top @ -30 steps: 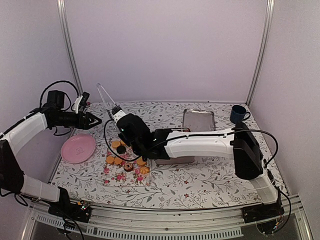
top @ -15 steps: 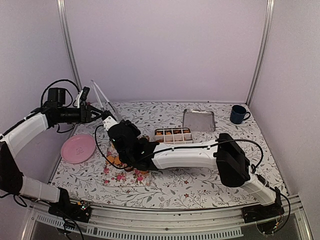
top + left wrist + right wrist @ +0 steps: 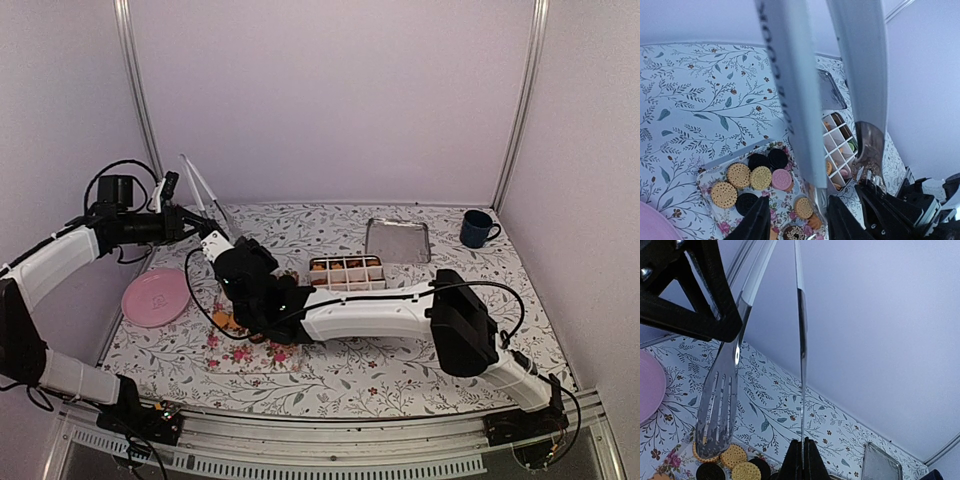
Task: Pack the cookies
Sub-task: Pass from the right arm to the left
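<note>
The cookies [image 3: 750, 177] are small round biscuits, tan, black and one pink, lying on a floral tray [image 3: 705, 172]; in the top view my right arm hides most of the cookies [image 3: 232, 322]. My right gripper [image 3: 802, 442] is shut on the thin metal tip of one arm of the tongs [image 3: 801, 365], which stand upright above the tray. The tongs' other arm ends in a slotted head [image 3: 717, 415]. My left gripper [image 3: 799, 200] is open, and one white tong arm [image 3: 790, 90] passes between its fingers. In the top view the left gripper [image 3: 195, 222] meets the tongs [image 3: 205, 195] just above the right gripper [image 3: 218, 243].
A white compartment box [image 3: 345, 270] with some cookies in it stands right of the floral tray [image 3: 235, 358]. Behind it lies a metal tray [image 3: 397, 240], and a dark blue mug [image 3: 476, 228] stands at the back right. A pink plate [image 3: 157, 296] lies at the left.
My right arm swung left and carried the tongs up to my left gripper, uncovering the compartment box. The left gripper's fingers narrowed around a tong arm.
</note>
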Motion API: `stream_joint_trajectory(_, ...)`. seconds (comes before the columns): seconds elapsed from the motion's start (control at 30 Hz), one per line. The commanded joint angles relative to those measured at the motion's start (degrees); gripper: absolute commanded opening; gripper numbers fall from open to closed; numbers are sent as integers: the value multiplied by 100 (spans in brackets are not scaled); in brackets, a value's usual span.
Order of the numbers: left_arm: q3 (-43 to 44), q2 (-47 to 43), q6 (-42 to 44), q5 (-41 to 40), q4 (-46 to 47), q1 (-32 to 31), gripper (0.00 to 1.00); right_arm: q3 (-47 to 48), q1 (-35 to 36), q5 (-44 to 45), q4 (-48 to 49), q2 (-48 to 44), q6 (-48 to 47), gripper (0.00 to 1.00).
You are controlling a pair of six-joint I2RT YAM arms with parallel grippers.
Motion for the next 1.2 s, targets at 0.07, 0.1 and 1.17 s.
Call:
stream_joint_trajectory(0.07,-138,205,-217,-63,407,-50,26,350,181,-55,572,162,-147,0)
stream_joint_trajectory(0.1,-158,233,-218,-113,439,-41,20,343,188,-49,583,153,-144,0)
stream_joint_trajectory(1.17,-590,477,1832,-2546,1266,871,0,-1647,302,464,2077,-1397,-365,0)
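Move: The tongs' left leg is already between the left hand's open fingers, roughly 1 cm back and 1 cm to the right of the hand's point, at its height. From that hand the plate is about 21 cm left, 2 cm back and 22 cm below; the cookie tray is some 9 cm back, 5 cm right and equally low. The right hand grips the other leg; from it the left leg is around 3 cm ahead, 6 cm left and 1 cm up. Nearly in place at first, the left hand shuts its fingers and pinches the tongs' left leg near the handle-metal joint, then carries it left and down, about 5 cm each, slightly forward, rolling some 15 degrees with its left side rising. The right hand keeps its grip on the other leg, sinks about 3 cm, then comes partly back up while easing 2 cm right, away from the left hand. ##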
